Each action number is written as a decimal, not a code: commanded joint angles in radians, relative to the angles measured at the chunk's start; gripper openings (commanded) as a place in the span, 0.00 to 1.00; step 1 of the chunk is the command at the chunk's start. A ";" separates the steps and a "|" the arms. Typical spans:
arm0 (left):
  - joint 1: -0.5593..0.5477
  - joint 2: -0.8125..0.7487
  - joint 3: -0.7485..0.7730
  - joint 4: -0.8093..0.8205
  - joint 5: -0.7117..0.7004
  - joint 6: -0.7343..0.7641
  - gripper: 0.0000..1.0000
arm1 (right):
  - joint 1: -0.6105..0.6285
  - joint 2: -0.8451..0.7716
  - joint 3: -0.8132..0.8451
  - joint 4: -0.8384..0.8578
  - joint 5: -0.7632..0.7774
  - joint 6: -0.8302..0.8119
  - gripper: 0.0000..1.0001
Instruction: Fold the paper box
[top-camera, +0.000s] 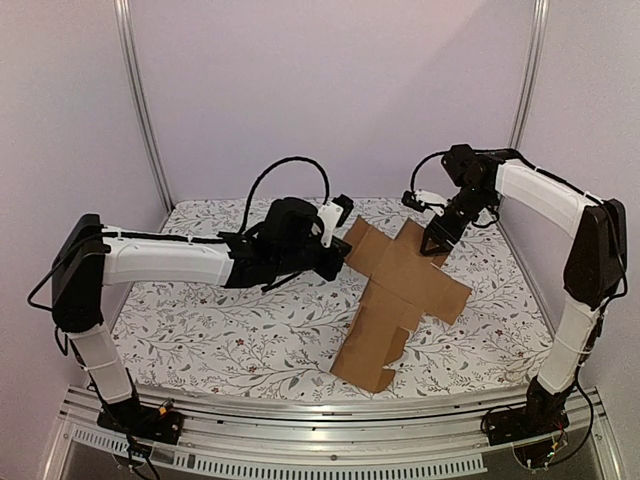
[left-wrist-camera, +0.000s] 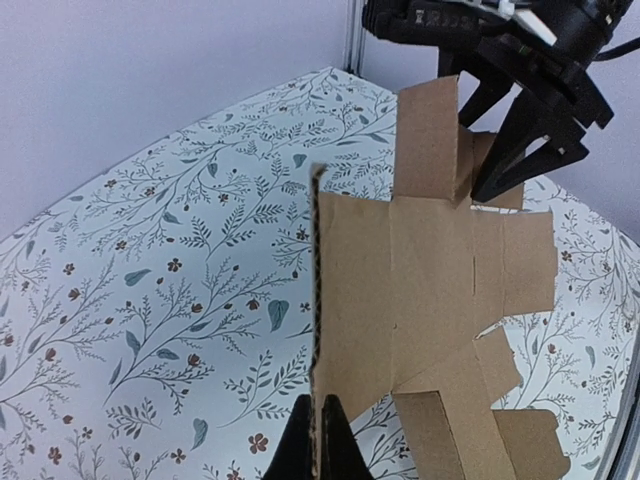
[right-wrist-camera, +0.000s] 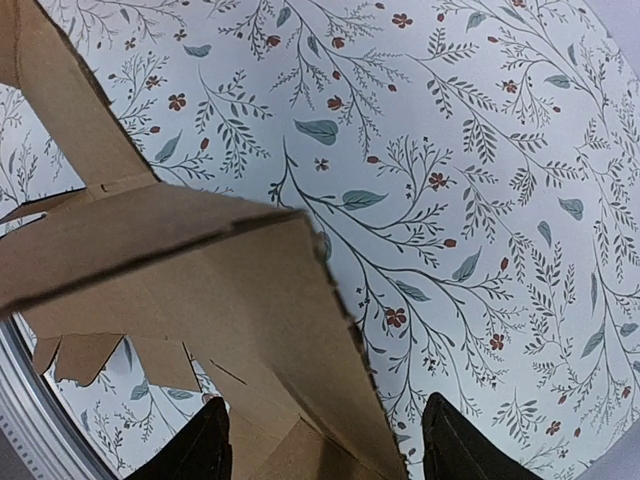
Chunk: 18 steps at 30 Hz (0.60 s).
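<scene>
The paper box (top-camera: 410, 285) is a brown cross-shaped cardboard sheet with flaps, lying mostly flat right of the table's middle. My left gripper (top-camera: 343, 258) is shut on its left flap, holding that edge up off the cloth. In the left wrist view the thin cardboard edge (left-wrist-camera: 318, 300) runs straight into my closed left gripper (left-wrist-camera: 320, 450). My right gripper (top-camera: 436, 243) stands open at the sheet's far flap. In the right wrist view a raised, creased flap (right-wrist-camera: 200, 260) lies between the spread black fingers (right-wrist-camera: 205, 445) of my right gripper (right-wrist-camera: 325, 445), which do not clamp it.
A floral tablecloth (top-camera: 220, 320) covers the table. Pale walls and metal posts (top-camera: 140, 100) close in the back and sides. An aluminium rail (top-camera: 330, 440) runs along the near edge between the arm bases.
</scene>
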 joint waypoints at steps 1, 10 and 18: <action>-0.018 -0.038 -0.018 0.037 0.002 0.010 0.00 | -0.014 0.043 0.011 -0.004 -0.012 -0.021 0.58; -0.016 -0.022 -0.018 0.028 -0.012 0.004 0.00 | -0.016 -0.025 -0.035 0.043 -0.025 0.006 0.26; -0.016 -0.014 -0.014 0.036 -0.025 -0.001 0.13 | -0.011 -0.084 -0.083 0.100 -0.027 0.011 0.00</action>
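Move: The far flap of the paper box already stands between the right gripper's open fingers, its middle about 2 cm ahead, 2 cm to the left and 2 cm below. From the same hand the main panel lies some 4 cm back, 6 cm left and 5 cm below, and the right side flap about 10 cm back, 4 cm right and 6 cm below. From the left gripper, shut on the left flap, the far flap's middle is roughly 4 cm ahead, 15 cm right and 4 cm below. Sink the right gripper about 1.5 cm astride the edge of the box's far flap and close its fingers all the way to pinch the cardboard, then bring it back up by about as much, easing slightly back towards the base. Keep the left gripper's pinch on the left flap, raising it about 1 cm. ##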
